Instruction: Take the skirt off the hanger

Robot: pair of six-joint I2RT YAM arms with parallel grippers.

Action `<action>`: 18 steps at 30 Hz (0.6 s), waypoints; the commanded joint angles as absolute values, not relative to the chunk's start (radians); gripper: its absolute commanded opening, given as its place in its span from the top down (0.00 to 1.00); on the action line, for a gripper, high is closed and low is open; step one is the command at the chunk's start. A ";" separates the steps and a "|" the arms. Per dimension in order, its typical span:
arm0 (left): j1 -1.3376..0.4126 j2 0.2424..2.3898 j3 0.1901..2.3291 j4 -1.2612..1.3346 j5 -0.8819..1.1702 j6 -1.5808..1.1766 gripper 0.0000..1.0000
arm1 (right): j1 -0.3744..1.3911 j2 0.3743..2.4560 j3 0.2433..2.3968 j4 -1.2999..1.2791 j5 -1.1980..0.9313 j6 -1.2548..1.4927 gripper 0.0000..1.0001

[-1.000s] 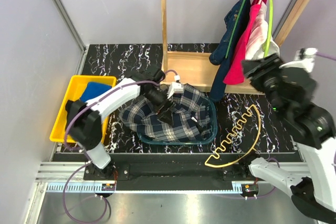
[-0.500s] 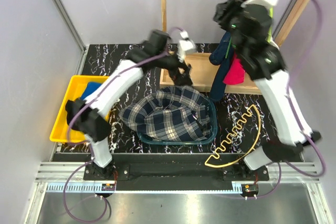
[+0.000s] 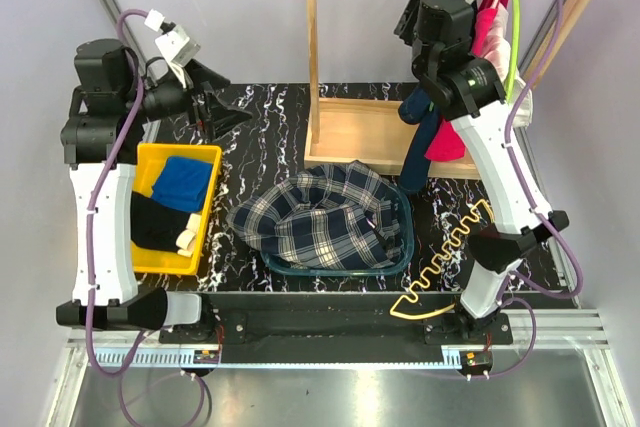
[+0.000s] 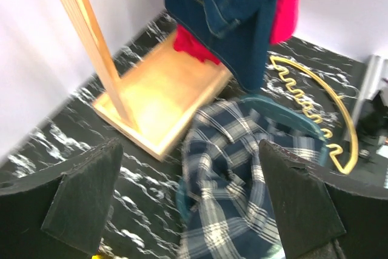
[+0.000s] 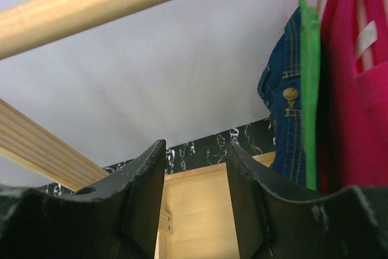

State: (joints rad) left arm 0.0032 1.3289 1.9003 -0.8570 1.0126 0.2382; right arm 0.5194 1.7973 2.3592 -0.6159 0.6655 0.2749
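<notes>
The tartan skirt [image 3: 320,215] lies crumpled in and over a teal basket [image 3: 405,247] at the table's middle; it also shows in the left wrist view [image 4: 242,174]. The yellow half-moon hanger [image 3: 468,257] lies bare on the table right of the basket, and shows in the left wrist view [image 4: 315,98]. My left gripper [image 3: 215,107] is raised high at the far left, open and empty [image 4: 191,204]. My right gripper [image 3: 412,22] is raised near the rack's top bar, open and empty [image 5: 195,168].
A wooden clothes rack [image 3: 360,132] stands at the back with a navy denim garment [image 3: 432,107], a red garment [image 3: 480,57] and a green hanger [image 3: 515,37]. A yellow bin [image 3: 205,159] with clothes sits at the left.
The left arm let go of the skirt, rose and swung back to the far left. The right arm swung up to the rack's top. The skirt and hanger have stayed put.
</notes>
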 commanded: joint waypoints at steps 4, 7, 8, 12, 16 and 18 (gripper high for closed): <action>0.031 1.331 1.812 -0.913 1.098 0.203 0.01 | 0.505 1.721 2.378 -0.606 0.799 0.173 0.47; 0.031 1.335 1.812 -0.907 1.101 0.186 0.01 | 0.477 1.720 2.350 -0.604 0.804 0.153 0.46; 0.031 1.333 1.815 -0.902 1.103 0.180 0.01 | 0.457 1.715 2.332 -0.603 0.801 0.159 0.46; 0.029 1.328 1.807 -0.891 1.097 0.175 0.01 | 0.400 1.718 2.309 -0.604 0.778 0.175 0.46; 0.029 1.315 1.801 -0.884 1.085 0.179 0.01 | 0.354 1.739 2.301 -0.607 0.721 0.199 0.46; 0.031 1.305 1.792 -0.879 1.081 0.183 0.01 | 0.347 1.762 2.309 -0.615 0.692 0.204 0.47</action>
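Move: The denim skirt on its green hanger is about 7 cm ahead of the right hand and 10 cm to its right, its middle some 10 cm lower. The pink skirt hangs about 5 cm to the right of the denim one at much the same depth and height; the clothes rail crosses roughly 5 cm straight ahead of the right hand and 10 cm above it. From the left hand, the denim skirt lies about 20 cm ahead, 44 cm right and slightly lower. Sideways to the right, the empty right hand travels about 9 cm below the rail, bowing back and up by roughly 2 cm before returning, and turns clockwise some 15 degrees, so that its half-open fingers come to face the denim skirt and green hanger; no touch can be seen. The left hand, wide open, sinks about 4 cm and tips its fingers down, then stays there. ##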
